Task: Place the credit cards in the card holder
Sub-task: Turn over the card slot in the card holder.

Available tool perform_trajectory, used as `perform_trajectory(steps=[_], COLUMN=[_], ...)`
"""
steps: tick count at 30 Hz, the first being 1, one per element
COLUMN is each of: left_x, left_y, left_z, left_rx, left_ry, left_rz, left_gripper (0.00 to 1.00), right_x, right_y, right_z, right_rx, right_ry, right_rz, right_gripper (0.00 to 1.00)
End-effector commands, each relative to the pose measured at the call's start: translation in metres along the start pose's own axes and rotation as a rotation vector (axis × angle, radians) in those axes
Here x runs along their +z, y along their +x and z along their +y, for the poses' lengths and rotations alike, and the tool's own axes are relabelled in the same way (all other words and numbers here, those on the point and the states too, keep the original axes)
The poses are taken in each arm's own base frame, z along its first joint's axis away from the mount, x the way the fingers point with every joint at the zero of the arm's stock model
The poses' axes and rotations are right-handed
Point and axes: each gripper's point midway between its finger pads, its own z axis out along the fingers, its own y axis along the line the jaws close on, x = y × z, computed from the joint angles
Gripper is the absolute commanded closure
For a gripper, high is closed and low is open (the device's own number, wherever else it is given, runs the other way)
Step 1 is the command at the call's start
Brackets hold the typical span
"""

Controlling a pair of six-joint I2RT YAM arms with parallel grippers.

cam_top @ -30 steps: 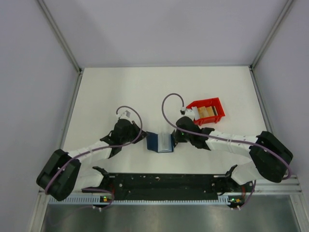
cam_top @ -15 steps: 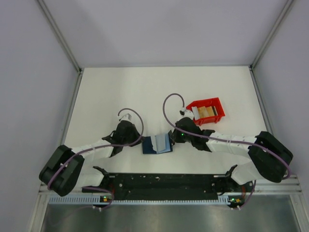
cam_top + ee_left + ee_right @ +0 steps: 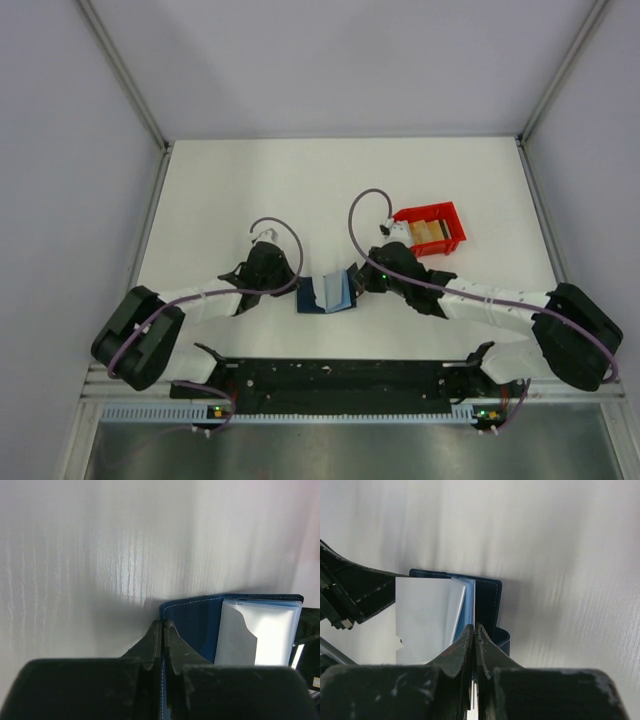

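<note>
The card holder (image 3: 327,293) lies spread open on the white table, navy cover outside, pale blue pockets up. My left gripper (image 3: 298,292) is shut on its left cover edge; in the left wrist view the pinched cover (image 3: 197,622) runs right to the clear pockets (image 3: 260,637), with the left gripper (image 3: 163,625) closed flat on the stitched rim. My right gripper (image 3: 353,283) is shut on the right cover edge; in the right wrist view the right gripper (image 3: 475,628) clamps the cover (image 3: 487,597) beside the pale pocket sheets (image 3: 422,615). The credit cards (image 3: 428,231), tan and white, sit in the red bin.
The red bin (image 3: 437,209) stands just right of and behind my right wrist. Both arms reach inward from the near corners, cables looping above them. A black rail (image 3: 340,378) runs along the near edge, and grey walls close the table on three sides.
The holder has gone from standing half-folded to lying spread open. Both grippers stayed shut on its edges and shifted slightly away from the near edge; the right arm has stretched out.
</note>
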Motion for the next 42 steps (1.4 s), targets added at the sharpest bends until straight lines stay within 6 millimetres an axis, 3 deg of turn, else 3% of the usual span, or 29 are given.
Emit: perform_trajectory(steps=[1,10,14,18,35,36,39,42], left_x=[0.001,0.001,0.001,0.001,0.000,0.000,-0.002,-0.007], left_y=[0.012,0.007,0.008,0.010,0.008,0.007,0.006,0.000], left_z=[0.020,0.014,0.015,0.011,0.006,0.005,0.007,0.014], left_rx=[0.033,0.037,0.034,0.034,0.031,0.033,0.031,0.026], left_ry=[-0.071,-0.049,-0.049,-0.027,-0.019,-0.016,-0.029,-0.069], left_rz=[0.031,0.018,0.018,0.036,0.034,0.033,0.024,-0.005], left_gripper=[1.00,1.00,1.00,1.00,1.00,0.96,0.66,0.47], right_x=[-0.008,0.003,0.010,0.008,0.038,0.039,0.046,0.048], right_y=[-0.029,-0.016,-0.008,-0.011,0.024,0.026,0.031,0.033], right_z=[0.014,0.012,0.025,0.052,0.058,0.058,0.047,0.035], right_rx=[0.035,0.045,0.054,0.062,0.057,0.059,0.075,0.087], right_ry=[-0.040,-0.030,-0.105,-0.231,-0.250,-0.247,-0.190,-0.133], right_rz=[-0.102,-0.048,-0.008,-0.007,0.135,0.142,0.141,0.136], right_gripper=[1.00,1.00,1.00,1.00,1.00,1.00,1.00,1.00])
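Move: The right hand, already holding a card edge-on against the card slot, has the slot's middle about 5 cm to its left, 2 cm back and 4 cm below; the holder's bare left cover lies some 11 cm left, 2 cm back and 6 cm below. The red box is about 16 cm right, 12 cm ahead and 5 cm lower. From the left hand, shut at the cover's left edge, the card slot is roughly 9 cm right, 2 cm back and 1 cm up. Right hand sweeps its card against the card slot, 6 cm left, then also 3 cm down; left fingers half open. ##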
